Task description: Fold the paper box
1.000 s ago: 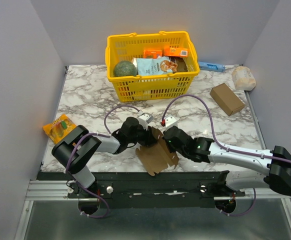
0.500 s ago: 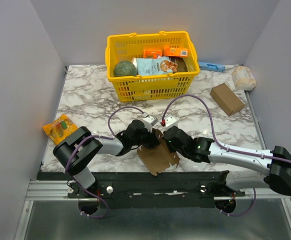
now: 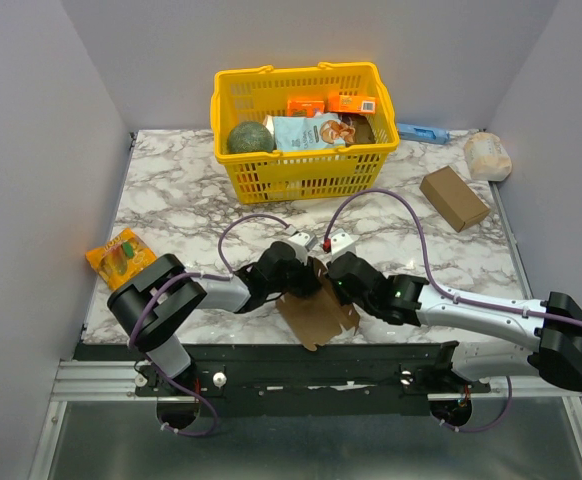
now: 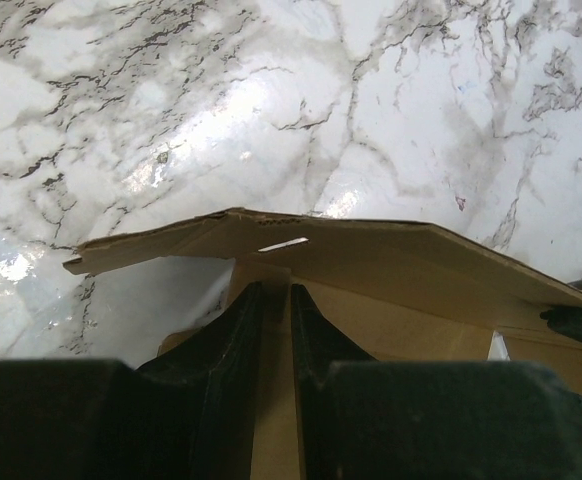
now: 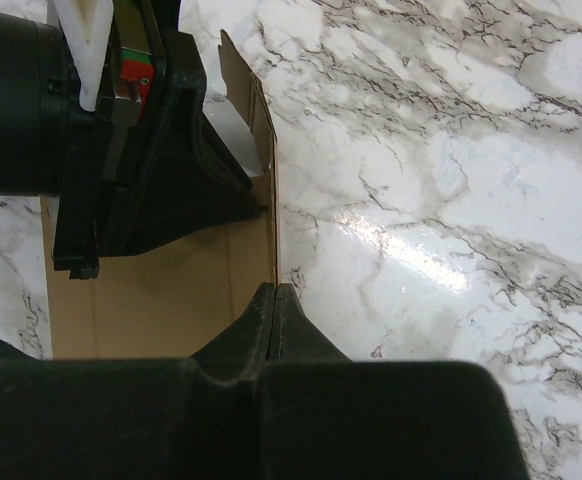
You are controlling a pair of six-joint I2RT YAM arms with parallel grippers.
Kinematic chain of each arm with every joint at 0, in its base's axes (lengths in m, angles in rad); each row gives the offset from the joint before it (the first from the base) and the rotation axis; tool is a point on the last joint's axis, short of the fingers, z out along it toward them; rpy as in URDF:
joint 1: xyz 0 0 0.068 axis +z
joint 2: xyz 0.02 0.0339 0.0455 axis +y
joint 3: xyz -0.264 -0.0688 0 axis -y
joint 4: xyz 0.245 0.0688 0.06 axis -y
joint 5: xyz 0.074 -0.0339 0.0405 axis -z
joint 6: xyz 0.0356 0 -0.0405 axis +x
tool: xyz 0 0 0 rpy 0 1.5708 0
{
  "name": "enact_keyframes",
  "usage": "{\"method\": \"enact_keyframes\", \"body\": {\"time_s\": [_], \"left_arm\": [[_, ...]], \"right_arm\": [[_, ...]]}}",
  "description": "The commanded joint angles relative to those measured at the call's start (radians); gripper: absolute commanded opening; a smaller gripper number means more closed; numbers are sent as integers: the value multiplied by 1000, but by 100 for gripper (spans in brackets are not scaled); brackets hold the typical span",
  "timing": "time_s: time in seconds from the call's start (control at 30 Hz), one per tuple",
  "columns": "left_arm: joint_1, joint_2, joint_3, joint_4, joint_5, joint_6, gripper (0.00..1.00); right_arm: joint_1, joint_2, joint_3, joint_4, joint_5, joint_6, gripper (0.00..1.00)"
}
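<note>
The paper box (image 3: 319,318) is a thin brown cardboard piece near the table's front edge, between my two arms. My left gripper (image 3: 304,284) meets its left side. In the left wrist view the jaws (image 4: 276,292) stand narrowly apart, closed on a cardboard flap, with a raised panel (image 4: 391,255) across in front of them. My right gripper (image 3: 332,285) holds the box's right side. The right wrist view shows its fingers (image 5: 274,290) pressed together on the upright edge of the cardboard (image 5: 161,300). The left gripper's black body shows just behind that edge.
A yellow basket (image 3: 301,178) with groceries stands at the back centre. At the right lie a blocky brown carton (image 3: 454,197), a white bag (image 3: 487,155) and a blue packet (image 3: 423,133). An orange snack packet (image 3: 119,253) lies at the left edge.
My left gripper has shifted slightly rightward against the box, and the cardboard has turned a little. The right arm has stayed put.
</note>
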Motion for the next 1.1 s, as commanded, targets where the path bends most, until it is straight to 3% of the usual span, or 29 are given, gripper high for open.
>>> {"method": "enact_keyframes", "body": {"time_s": [0.0,0.37,0.57,0.8,1.07], "left_arm": [[-54,42,-19,-110,21,-83,25],[-112,66,-37,-141,-41,-152,26],[-112,-29,-52,-105,-41,-118,30],[-85,-148,-29,-151,-39,-72,47],[-10,-424,-48,-297,-24,34,67]], "right_arm": [[1,-3,-12,7,12,15,0],[-1,-16,-22,6,24,21,0],[1,-21,-32,6,29,18,0],[1,-49,-38,4,27,5,0],[1,-78,-50,6,24,-40,1]]}}
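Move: At the left fingertips, barely 1 cm ahead, 1 cm to the right and 1 cm below, is the small corner tab at the far end of the raised cardboard wall. The wall's middle stands about 4 cm back, 3 cm right and 2 cm up from that hand; the base panel's middle lies some 6 cm back, 2 cm left and 2 cm lower. From the right hand the tab is roughly 5 cm ahead, 2 cm left and 6 cm down, the wall's middle straight below by 3 cm. Working on inside the corner where wall meets base, the left hand first creeps about 1 cm back and to the right, slightly down. It then draws back another 3 cm and lifts away quickly by some 6 cm, drifting forward and left while its fingers spread from a quarter to nearly two thirds open. The shut right fingers keep pinching the wall's top edge, easing about 1 cm to the right. ##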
